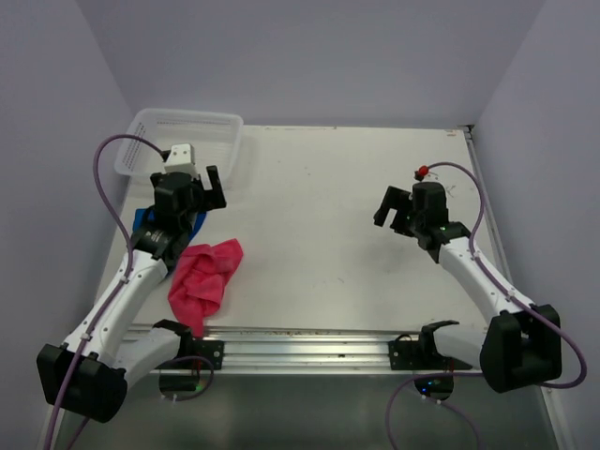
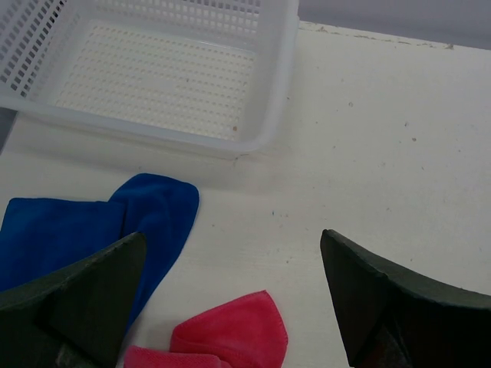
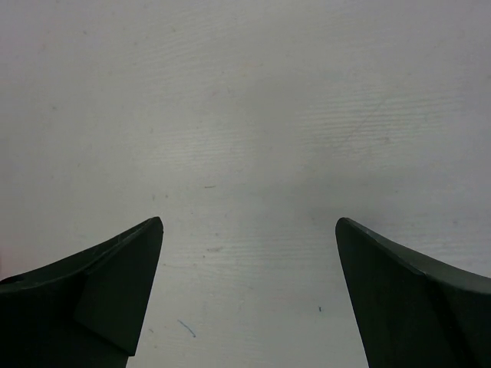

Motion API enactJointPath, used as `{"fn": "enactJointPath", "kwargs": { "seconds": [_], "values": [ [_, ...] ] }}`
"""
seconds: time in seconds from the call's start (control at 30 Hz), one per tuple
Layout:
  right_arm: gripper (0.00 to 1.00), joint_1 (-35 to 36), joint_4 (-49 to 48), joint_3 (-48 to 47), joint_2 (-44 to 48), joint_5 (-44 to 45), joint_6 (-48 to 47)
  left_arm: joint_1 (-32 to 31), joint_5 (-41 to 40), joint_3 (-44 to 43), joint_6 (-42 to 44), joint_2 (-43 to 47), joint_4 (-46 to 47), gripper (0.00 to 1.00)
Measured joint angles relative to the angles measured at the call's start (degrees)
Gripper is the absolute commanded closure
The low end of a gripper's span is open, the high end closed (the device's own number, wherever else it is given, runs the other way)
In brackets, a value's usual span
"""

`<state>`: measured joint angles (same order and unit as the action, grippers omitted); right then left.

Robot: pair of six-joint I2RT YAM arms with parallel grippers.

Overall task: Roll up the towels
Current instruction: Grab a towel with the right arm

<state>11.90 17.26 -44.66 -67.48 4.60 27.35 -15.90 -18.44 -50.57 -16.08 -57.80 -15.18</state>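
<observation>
Two towels lie loose at the table's left side. The pink-red towel (image 1: 204, 279) is crumpled beside my left forearm, and one corner of it (image 2: 230, 333) shows in the left wrist view. The blue towel (image 1: 142, 221) lies flat, mostly hidden under the left arm; its rounded corner (image 2: 77, 226) reaches past the left finger. My left gripper (image 1: 213, 186) (image 2: 232, 234) hovers open above the bare table between the towels and the basket, holding nothing. My right gripper (image 1: 386, 212) (image 3: 248, 220) hangs open over bare table at the right, far from both towels.
A white plastic mesh basket (image 1: 221, 123) (image 2: 276, 92) stands empty at the back left corner, just beyond the left gripper. The white table (image 1: 319, 216) has a metal rail (image 1: 309, 342) along its near edge. Grey walls close in three sides.
</observation>
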Motion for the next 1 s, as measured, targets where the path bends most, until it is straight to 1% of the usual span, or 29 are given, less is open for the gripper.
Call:
{"fn": "enactJointPath", "kwargs": {
  "seconds": [0.17,0.27,0.37,0.43,0.6,0.7,0.73,0.77,0.87,1.0],
  "values": [
    [0.01,0.2,-6.7,3.1,0.0,-12.5,-0.3,0.0,0.0,0.0,0.0,1.4,0.0,0.00],
    [0.01,2.9,-11.2,5.4,0.0,-17.2,0.1,0.0,0.0,0.0,0.0,2.0,0.0,0.00],
    [0.01,10.4,-14.7,5.5,-0.6,-18.0,1.2,0.0,-0.6,0.0,0.0,2.5,-0.1,0.00],
    [0.01,17.1,-17.3,4.0,-3.1,-18.7,2.3,0.0,-2.2,0.0,0.0,3.5,-0.4,0.00],
    [0.01,31.3,-22.9,-3.8,-15.3,-19.3,4.2,0.0,-8.7,0.0,-0.9,7.6,-0.3,0.00],
    [0.02,37.8,-24.6,-10.0,-23.3,-19.4,4.9,0.0,-12.0,0.0,-1.1,9.9,-0.2,0.00],
    [0.02,39.8,-25.6,-13.8,-27.5,-19.5,5.0,0.0,-13.3,0.0,-1.2,10.4,-0.2,0.00],
    [0.02,41.7,-26.1,-15.1,-29.2,-19.5,5.1,0.0,-13.6,0.0,-1.2,10.4,-0.1,0.00],
    [0.03,45.7,-26.7,-22.2,-36.9,-19.6,5.0,0.0,-14.7,0.0,-1.3,10.0,-0.2,0.00],
    [0.07,48.3,-26.2,-31.8,-46.1,-20.2,5.0,0.0,-14.8,0.0,-1.3,8.8,-0.3,0.00]
  ]
}}
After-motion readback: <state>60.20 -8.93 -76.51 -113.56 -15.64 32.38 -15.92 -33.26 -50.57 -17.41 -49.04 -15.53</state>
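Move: Far to the right hand's left, about 51 cm off and some 14 cm back towards the base, lies the crumpled pink towel, roughly 12 cm below the open fingers. The blue towel sits beyond, about 59 cm left and 2 cm back; the white basket is some 57 cm left and 19 cm farther out. From the left hand, the pink towel's middle is about 15 cm back, 3 cm left and 23 cm down. Sweeping fast to the left across the empty table, the right hand travels some 44 cm towards the pink towel while drawing back about 11 cm, nearly level and just starting to sink at the end. Its wrist swings roughly 60 degrees counter-clockwise so the wide-open fingers point left. Meanwhile the left hand, fingers open, backs off up and left by about 7 cm. ##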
